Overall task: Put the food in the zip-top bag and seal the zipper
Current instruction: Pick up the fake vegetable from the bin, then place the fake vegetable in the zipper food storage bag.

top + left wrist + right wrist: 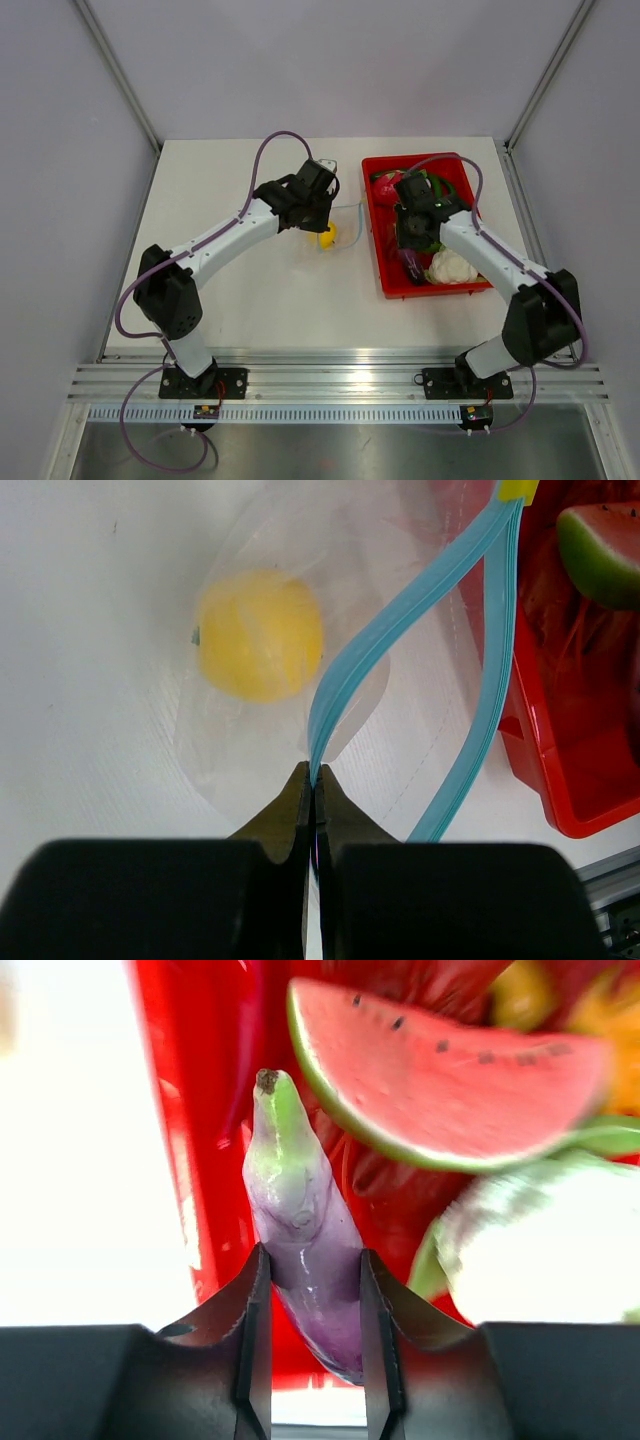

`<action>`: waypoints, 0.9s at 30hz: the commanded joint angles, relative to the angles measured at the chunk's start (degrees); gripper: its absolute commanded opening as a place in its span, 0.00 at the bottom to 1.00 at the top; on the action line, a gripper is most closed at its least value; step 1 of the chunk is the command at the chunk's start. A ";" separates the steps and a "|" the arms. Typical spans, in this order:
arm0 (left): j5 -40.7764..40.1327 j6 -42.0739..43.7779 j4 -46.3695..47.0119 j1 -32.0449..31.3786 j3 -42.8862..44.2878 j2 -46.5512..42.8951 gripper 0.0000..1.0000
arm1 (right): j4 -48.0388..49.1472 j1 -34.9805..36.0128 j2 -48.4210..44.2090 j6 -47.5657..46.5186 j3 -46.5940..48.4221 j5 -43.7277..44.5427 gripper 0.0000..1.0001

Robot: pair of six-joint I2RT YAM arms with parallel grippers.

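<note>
The clear zip-top bag (250,755) lies on the table left of the tray, its mouth gaping, with the round yellow fruit (260,635) inside it. My left gripper (314,772) is shut on one side of the light-blue zipper (350,670); the other side curves away to the right. In the top view the bag (343,222) and the fruit (327,237) sit just under the left gripper (318,203). My right gripper (313,1252) is inside the red tray, its jaws pressed on both sides of the purple eggplant (300,1200). The watermelon wedge (440,1070) lies just beyond.
The red tray (381,262) stands at the right of the table and holds other toy food, among it a white cauliflower (450,268) beside the right gripper (411,243). The tray's left wall (190,1110) is close to the eggplant. White side walls enclose the table.
</note>
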 commanded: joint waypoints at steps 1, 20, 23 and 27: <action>0.35 0.48 2.03 0.25 1.01 -3.09 0.00 | -4.99 0.32 -8.48 0.10 5.15 1.80 0.10; 5.00 -0.67 1.24 0.34 2.50 -1.34 0.00 | 41.13 1.90 -12.45 21.46 -2.21 -9.97 0.00; 6.06 -1.11 0.88 0.34 3.20 -1.16 0.00 | 46.94 2.69 -11.83 23.74 -4.24 -9.53 0.00; 6.59 -1.28 0.80 0.34 3.73 -1.33 0.00 | 51.42 4.71 -9.90 25.15 -6.44 -5.41 0.00</action>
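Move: The right hand already holds the eggplant, lifted a little inside the bin. The zip-top bag's mouth lies about 12 cm to its left, 3 cm ahead and some 3 cm higher; the yellow fruit inside the bag is 18 cm left, 5 cm ahead, 7 cm lower. The watermelon lies 4 cm ahead and 3 cm right, the cauliflower 10 cm right and 1 cm back, both some 6 cm below. From the left hand the mouth is 5 cm right, 1 cm ahead, slightly lower. Straight up first, fast, by about 10 cm, the right hand then sweeps left and forward while still climbing, carrying the eggplant over the bin's left wall to above the bag's mouth. Its fingers keep their grip as the wrist turns some 55 degrees, from pointing mostly down to nearly level, forward and left. The left hand keeps the zipper pinched, easing slightly right and back. ##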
